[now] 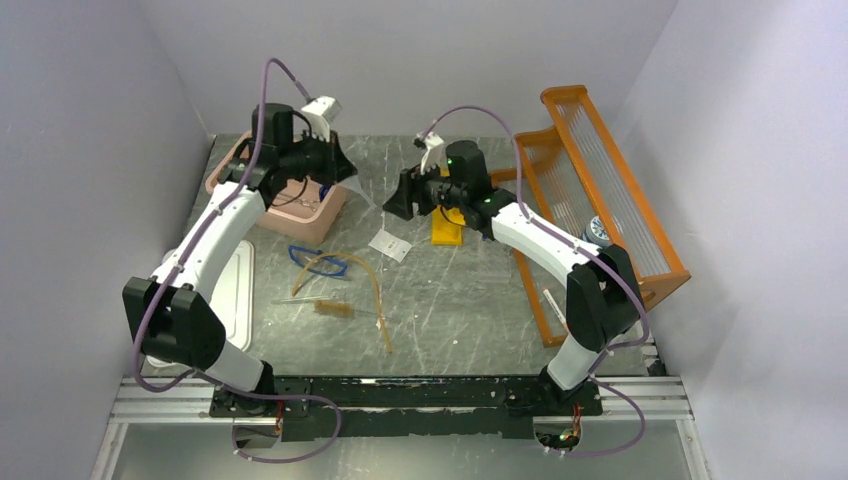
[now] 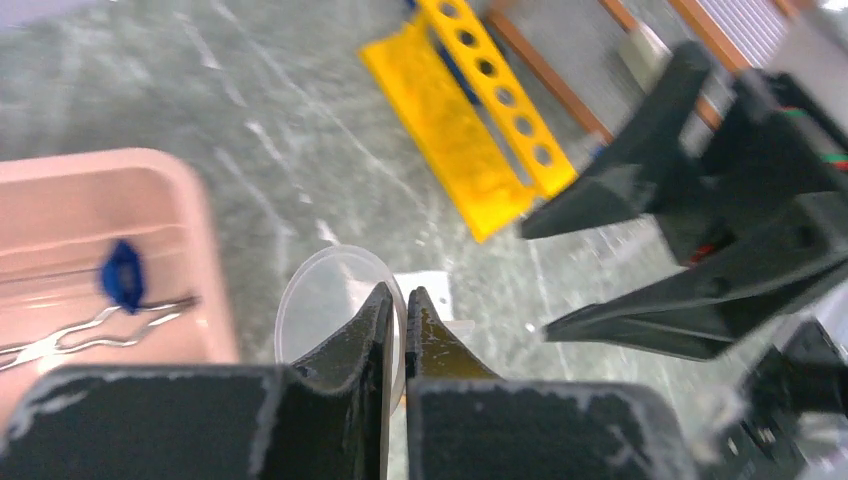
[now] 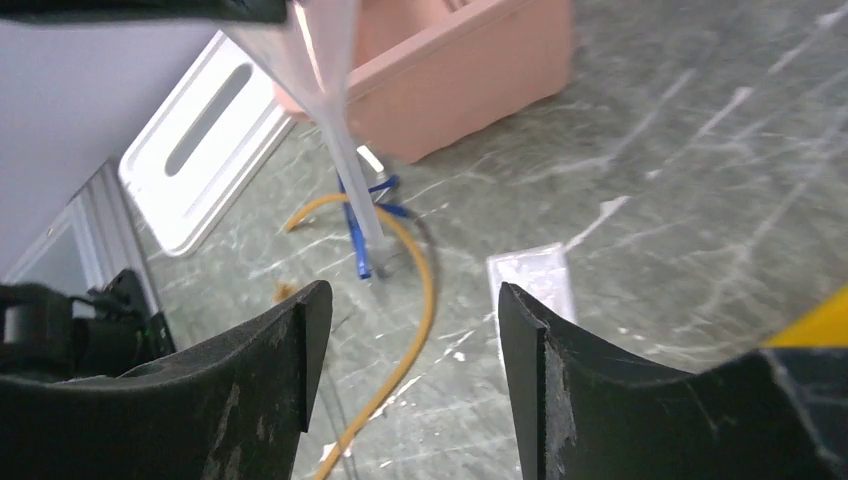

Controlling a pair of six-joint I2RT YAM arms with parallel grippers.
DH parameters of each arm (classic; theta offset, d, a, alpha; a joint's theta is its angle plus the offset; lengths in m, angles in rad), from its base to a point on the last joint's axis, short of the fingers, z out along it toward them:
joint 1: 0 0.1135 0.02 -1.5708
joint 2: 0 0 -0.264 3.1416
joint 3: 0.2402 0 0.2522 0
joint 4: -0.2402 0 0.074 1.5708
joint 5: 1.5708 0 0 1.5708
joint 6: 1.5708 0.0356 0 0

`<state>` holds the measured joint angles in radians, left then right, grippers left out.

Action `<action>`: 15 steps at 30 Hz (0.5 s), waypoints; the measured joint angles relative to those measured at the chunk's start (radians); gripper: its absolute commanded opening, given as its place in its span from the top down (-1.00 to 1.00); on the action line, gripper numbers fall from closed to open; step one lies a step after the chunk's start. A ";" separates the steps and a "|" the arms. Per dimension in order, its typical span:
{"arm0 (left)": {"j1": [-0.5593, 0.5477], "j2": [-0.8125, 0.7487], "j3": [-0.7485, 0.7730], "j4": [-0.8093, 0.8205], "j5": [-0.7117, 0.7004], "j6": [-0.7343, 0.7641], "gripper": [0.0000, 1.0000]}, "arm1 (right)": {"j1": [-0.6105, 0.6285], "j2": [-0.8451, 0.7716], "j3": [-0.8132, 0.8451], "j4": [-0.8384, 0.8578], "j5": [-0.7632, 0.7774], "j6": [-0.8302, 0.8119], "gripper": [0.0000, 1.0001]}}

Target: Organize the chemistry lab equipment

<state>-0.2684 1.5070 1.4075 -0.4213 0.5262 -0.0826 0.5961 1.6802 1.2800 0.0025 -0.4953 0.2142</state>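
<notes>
My left gripper (image 2: pixel 403 295) is shut on the rim of a clear plastic funnel (image 2: pixel 325 300), held in the air just right of the pink tub (image 1: pixel 300 218). In the right wrist view the funnel's stem (image 3: pixel 345 150) hangs down ahead of my right gripper (image 3: pixel 415 300). That gripper is open with nothing between its fingers and faces the left gripper (image 1: pixel 345 172) from close by. Metal scissors (image 2: pixel 80 340) lie in the tub. On the table lie a white packet (image 1: pixel 390 243), blue-framed goggles (image 1: pixel 320 262), amber tubing (image 1: pixel 376 290) and a wire brush (image 1: pixel 330 307).
A yellow tube rack (image 1: pixel 447 228) lies under the right arm, and the big orange shelf rack (image 1: pixel 600 190) stands at the right. The tub's white lid (image 1: pixel 236 290) lies by the left arm's base. Grey walls close in both sides.
</notes>
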 measured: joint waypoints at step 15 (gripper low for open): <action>0.245 0.272 0.195 0.013 -0.262 -0.073 0.90 | -0.071 -0.021 0.002 0.047 0.059 0.034 -0.30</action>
<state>-0.0231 1.7790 1.6024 -0.4084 0.2646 -0.1558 0.5251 1.6592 1.2819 0.0490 -0.4362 0.2478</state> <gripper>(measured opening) 0.080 0.651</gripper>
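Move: The left hand already holds the clear funnel; the pink bin it is taken to has its middle about 13 cm ahead, 19 cm to the left and 19 cm below. The metal tongs inside the bin lie some 11 cm ahead and 16 cm left of this hand. The blue goggles are about 5 cm back and 9 cm left of it, the white card 9 cm right and level with it. From the right hand, the bin is roughly 17 cm ahead and 30 cm left. Still pinching the clear funnel between shut fingers, the left hand sweeps quickly some 18 cm left and forward, in over the pink bin, turning about 30 degrees counter-clockwise; it stays near its starting height at first, then sinks about 5 cm. The empty right hand, fingers staying open, eases some 5 cm forward and to the right, rising slightly, and then holds there. ##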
